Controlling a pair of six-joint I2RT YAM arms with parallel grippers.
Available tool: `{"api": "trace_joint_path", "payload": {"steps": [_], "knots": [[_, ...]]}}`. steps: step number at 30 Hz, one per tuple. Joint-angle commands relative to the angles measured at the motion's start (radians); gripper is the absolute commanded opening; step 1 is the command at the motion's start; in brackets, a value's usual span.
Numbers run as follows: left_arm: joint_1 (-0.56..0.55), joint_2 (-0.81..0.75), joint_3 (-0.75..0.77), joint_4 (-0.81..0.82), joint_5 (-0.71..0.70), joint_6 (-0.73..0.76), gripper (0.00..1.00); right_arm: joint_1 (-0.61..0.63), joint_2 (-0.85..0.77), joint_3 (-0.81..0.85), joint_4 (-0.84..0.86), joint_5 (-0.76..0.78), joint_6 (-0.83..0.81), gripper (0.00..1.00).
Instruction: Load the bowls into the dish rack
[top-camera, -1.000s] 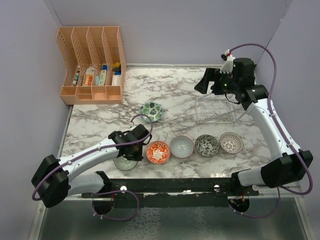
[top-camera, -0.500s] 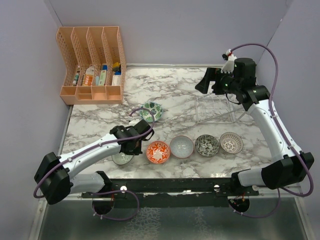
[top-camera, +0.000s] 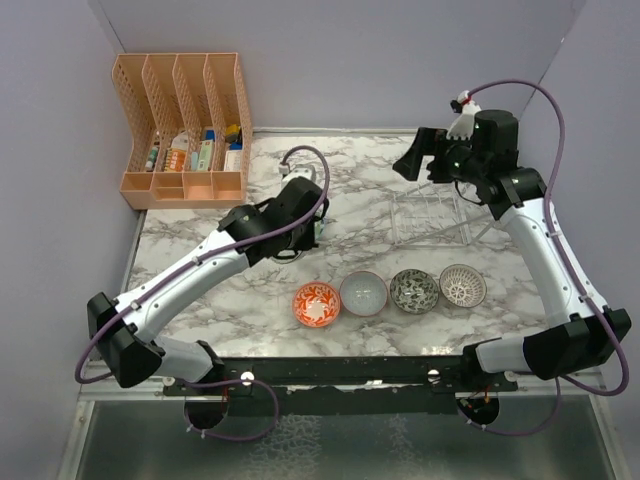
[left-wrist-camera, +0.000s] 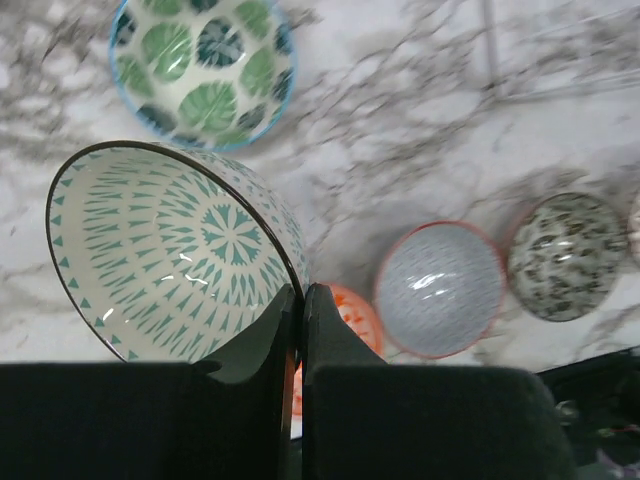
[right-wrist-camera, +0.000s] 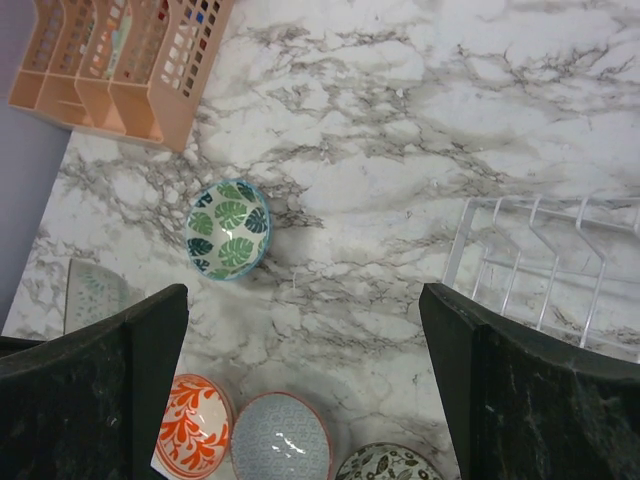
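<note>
My left gripper (left-wrist-camera: 300, 290) is shut on the rim of the pale green bowl (left-wrist-camera: 170, 250) and holds it tilted in the air above the table, just near of the green-leaf bowl (left-wrist-camera: 203, 68). In the top view the left gripper (top-camera: 308, 220) covers most of the green-leaf bowl. The red-orange bowl (top-camera: 316, 304), blue-grey bowl (top-camera: 363, 293), dark speckled bowl (top-camera: 414, 290) and lattice bowl (top-camera: 462, 285) stand in a row near the front. The clear dish rack (top-camera: 430, 215) holds no bowls. My right gripper (top-camera: 425, 160) is open and empty, high over the rack's far left corner.
An orange file organizer (top-camera: 185, 125) with small items stands at the back left. The side walls close in the marble table (top-camera: 350, 170) on left and right. The rack's ribs (right-wrist-camera: 540, 270) show at the right of the right wrist view.
My left gripper has lifted the pale green bowl off the table's front left and carried it back and to the right, to just near of the green-leaf bowl. The right arm has barely moved.
</note>
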Motion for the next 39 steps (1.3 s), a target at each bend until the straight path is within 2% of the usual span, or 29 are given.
{"api": "trace_joint_path", "payload": {"steps": [1,4,7,15,23,28,35,39], "knots": [[0.029,0.082,0.146,0.212,0.146,0.063,0.0,-0.015,0.002,0.131,0.028,0.058,0.023,1.0],[0.054,0.134,0.182,0.375,0.301,0.036,0.0,-0.054,0.014,0.204,0.034,0.094,0.067,1.0],[0.078,0.158,0.137,0.597,0.438,-0.033,0.0,-0.097,0.042,0.295,0.03,0.091,0.112,1.0],[0.136,0.323,0.127,1.047,0.695,-0.251,0.0,-0.155,0.103,0.423,0.066,-0.033,0.151,1.0],[0.163,0.509,0.048,1.508,0.743,-0.57,0.0,-0.183,0.116,0.398,0.072,-0.059,0.142,1.0],[0.166,0.639,0.047,1.729,0.749,-0.708,0.0,-0.189,0.141,0.398,0.075,-0.073,0.136,1.0],[0.166,0.823,0.085,1.99,0.753,-0.909,0.0,-0.2,0.16,0.399,0.069,-0.068,0.124,1.0],[0.166,0.867,0.09,2.051,0.749,-0.966,0.0,-0.201,0.171,0.398,0.067,-0.067,0.119,1.0]]}}
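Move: My left hand holds the green-and-white bowl by its rim. The dish rack it is bound for is centred some 33 cm to its right, 12 cm farther out and 14 cm lower. On the table, the leaf bowl lies about 9 cm ahead and 2 cm left, the grey bowl 8 cm back and 13 cm right, the black-patterned bowl 7 cm back and 24 cm right. From my empty right hand the rack is about 11 cm right, level fore and aft, 23 cm below. I swing my left hand about 23 cm right and 15 cm forward to the rack's left end, rising some 7 cm first and then sinking back. On the way I roll the wrist nearly 80 degrees, left side down, so the shut fingers end pointing right and almost level, still pinching the rim. My open right hand lifts about 12 cm away from the rack, easing forward and right. ##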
